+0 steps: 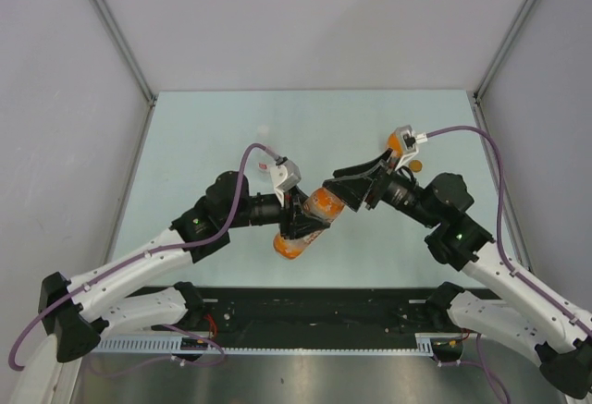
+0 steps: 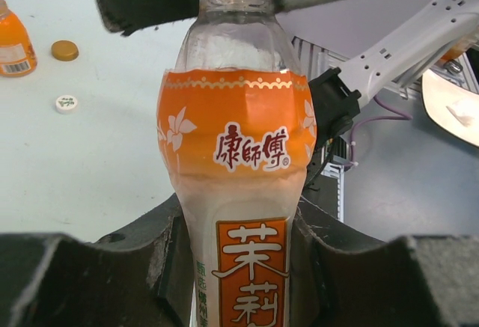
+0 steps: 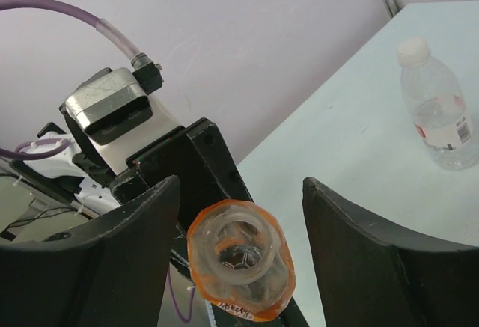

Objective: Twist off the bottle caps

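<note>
My left gripper (image 1: 298, 221) is shut on the taller orange-drink bottle (image 1: 314, 212) and holds it tilted above the table; in the left wrist view the jaws (image 2: 236, 226) pinch its lower body (image 2: 236, 147). In the right wrist view its mouth (image 3: 239, 248) is open, with no cap on it. My right gripper (image 1: 359, 188) is open, its fingers on either side of the mouth (image 3: 241, 192) without touching. A white cap (image 2: 66, 103) and an orange cap (image 2: 64, 50) lie on the table beside the squat orange bottle (image 2: 13, 43). The clear bottle (image 3: 435, 106) stands capped.
The clear bottle shows faintly at the far middle-left of the table (image 1: 264, 133). The orange cap (image 1: 415, 165) and squat bottle (image 1: 398, 142) sit just behind my right wrist. Grey walls close the table in on three sides.
</note>
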{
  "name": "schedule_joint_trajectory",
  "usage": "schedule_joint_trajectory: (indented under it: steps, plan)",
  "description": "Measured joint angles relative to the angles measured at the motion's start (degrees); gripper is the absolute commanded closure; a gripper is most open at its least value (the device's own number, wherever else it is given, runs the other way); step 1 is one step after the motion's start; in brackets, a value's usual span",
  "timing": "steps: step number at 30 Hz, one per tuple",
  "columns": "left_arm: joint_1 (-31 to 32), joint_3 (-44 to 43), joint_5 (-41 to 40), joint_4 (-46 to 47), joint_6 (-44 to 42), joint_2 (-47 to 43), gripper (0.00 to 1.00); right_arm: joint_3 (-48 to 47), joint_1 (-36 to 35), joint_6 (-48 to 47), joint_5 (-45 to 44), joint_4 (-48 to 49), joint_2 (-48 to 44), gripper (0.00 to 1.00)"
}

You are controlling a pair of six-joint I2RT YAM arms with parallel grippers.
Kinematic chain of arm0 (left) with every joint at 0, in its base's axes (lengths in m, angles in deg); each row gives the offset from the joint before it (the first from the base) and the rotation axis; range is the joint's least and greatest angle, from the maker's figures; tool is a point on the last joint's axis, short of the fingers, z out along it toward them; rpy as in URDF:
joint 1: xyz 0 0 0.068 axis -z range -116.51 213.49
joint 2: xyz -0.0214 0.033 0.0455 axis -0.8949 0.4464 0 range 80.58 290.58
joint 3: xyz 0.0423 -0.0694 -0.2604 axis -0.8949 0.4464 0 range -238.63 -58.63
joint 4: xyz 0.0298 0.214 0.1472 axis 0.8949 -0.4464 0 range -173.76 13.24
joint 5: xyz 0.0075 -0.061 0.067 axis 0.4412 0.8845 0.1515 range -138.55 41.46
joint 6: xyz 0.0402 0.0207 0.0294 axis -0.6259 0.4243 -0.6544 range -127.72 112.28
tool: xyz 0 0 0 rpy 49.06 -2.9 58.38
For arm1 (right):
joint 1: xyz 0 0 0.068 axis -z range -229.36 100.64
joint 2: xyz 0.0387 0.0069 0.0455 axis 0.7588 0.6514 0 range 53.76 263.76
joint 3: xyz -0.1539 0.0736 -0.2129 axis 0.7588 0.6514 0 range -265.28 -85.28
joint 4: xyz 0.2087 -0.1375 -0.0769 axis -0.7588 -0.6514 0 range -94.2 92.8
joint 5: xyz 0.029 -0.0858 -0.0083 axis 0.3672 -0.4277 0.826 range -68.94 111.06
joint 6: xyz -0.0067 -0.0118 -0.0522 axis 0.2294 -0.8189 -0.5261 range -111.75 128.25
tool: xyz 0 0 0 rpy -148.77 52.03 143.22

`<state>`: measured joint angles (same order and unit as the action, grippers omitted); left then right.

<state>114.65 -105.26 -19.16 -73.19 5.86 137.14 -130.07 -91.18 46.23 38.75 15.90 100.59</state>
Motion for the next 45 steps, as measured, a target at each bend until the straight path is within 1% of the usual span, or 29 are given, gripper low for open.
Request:
schedule_joint_trajectory:
  steps: [3, 8, 12, 15, 16, 18, 19, 21, 22, 23, 25, 26, 28, 29, 30, 34, 39, 43, 45]
  plan:
    - [0.0, 0.0, -0.94, -0.35, -0.5, -0.02, 1.0, 0.0, 0.0, -0.35, -0.42, -0.72, -1.22, 0.3]
    - [0.0, 0.0, -2.34, -0.55, -1.05, -0.44, 1.0, 0.0, 0.0, -0.74, -0.52, -1.6, -3.28, 0.4]
    - [0.0, -0.07, -2.82, -0.72, -1.2, -0.81, 1.0, 0.0, 0.0, -1.16, -0.46, -2.58, -3.26, 0.43]
    - [0.0, -0.33, -2.93, -0.76, -1.2, -0.83, 1.0, 0.0, 0.0, -1.53, -0.28, -2.91, -2.84, 0.52]
    - [0.0, -0.44, -2.93, -0.76, -1.2, -0.83, 1.0, 0.0, 0.0, -1.62, -0.24, -2.97, -2.62, 0.63]
    - [0.0, -0.57, -3.15, -1.09, -1.18, -0.83, 1.0, 0.0, 0.0, -1.77, -0.2, -2.91, -2.08, 0.73]
    - [-0.02, -0.59, -3.17, -1.36, -1.22, -0.85, 0.99, 0.0, 0.02, -1.6, -0.26, -2.93, -1.99, 0.82]
    - [0.0, -0.59, -3.26, -1.44, -1.38, -0.9, 0.91, 0.0, 0.04, -1.49, -0.28, -2.89, -1.9, 0.94]
    - [0.0, -0.59, -3.26, -1.51, -1.55, -0.96, 0.83, 0.0, 0.04, -1.53, -0.22, -2.78, -1.9, 1.0]
    - [0.0, -0.61, -3.32, -1.55, -1.64, -1.03, 0.71, 0.0, 0.02, -1.53, -0.17, -2.64, -1.86, 1.0]
    - [0.0, -0.74, -3.74, -2.05, -2.01, -1.16, 0.64, 0.0, 0.0, -1.53, -0.17, -2.56, -1.79, 1.0]
    - [0.0, -0.9, -4.0, -2.49, -2.21, -1.2, 0.57, 0.0, 0.0, -1.55, -0.22, -2.58, -1.77, 1.0]
    - [0.11, -1.84, -5.29, -4.42, -3.17, -1.42, 0.4, 0.0, 0.0, -1.66, -0.52, -2.62, -1.79, 1.0]
    - [0.26, -2.29, -6.21, -5.49, -3.65, -1.64, 0.07, -0.07, 0.0, -1.77, -0.76, -2.69, -1.9, 1.0]
    - [0.46, -2.64, -7.85, -6.62, -4.2, -2.03, 0.01, -0.28, -0.09, -2.05, -1.18, -3.17, -2.03, 1.0]
    - [0.39, -3.45, -16.55, -10.75, -5.42, -5.75, 0.0, -3.15, 0.35, -5.95, -6.03, -9.18, -2.69, 1.0]
    - [0.31, -5.07, -27.52, -15.1, -6.64, -13.64, 0.0, -8.63, 1.31, -10.56, -13.97, -15.89, -2.27, 1.0]
    - [0.31, -5.97, -35.06, -16.61, -7.04, -19.87, 0.0, -11.63, 1.95, -14.14, -23.93, -17.64, 0.37, 1.0]
    - [0.31, -5.88, -37.9, -16.92, -7.1, -22.75, 0.0, -12.28, 1.95, -16.52, -30.49, -17.27, 2.89, 1.0]
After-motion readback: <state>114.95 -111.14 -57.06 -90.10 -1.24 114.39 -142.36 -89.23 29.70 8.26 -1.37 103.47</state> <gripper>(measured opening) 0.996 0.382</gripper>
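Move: The open-mouthed bottle with the orange label is in my left hand's grip, its middle about 2 cm right of that hand and 2 cm above. From my right hand, open at the bottle's neck, that middle is some 5 cm back, 5 cm left and 7 cm below. The loose white cap lies about 17 cm ahead of my right hand, 16 cm right and 26 cm down; the small orange bottle is 29 cm ahead, 21 cm right, 21 cm down. I ease my right hand back about a centimetre and close its fingers on the bottle's neck, just below the mouth, while my left keeps its grip. Then my left fingers open wide and let go, withdrawing some 13 cm left and 9 cm up, turning counter-clockwise. My right carries the bottle about 8 cm forward and 7 cm right, towards the small orange bottle, turning clockwise. ##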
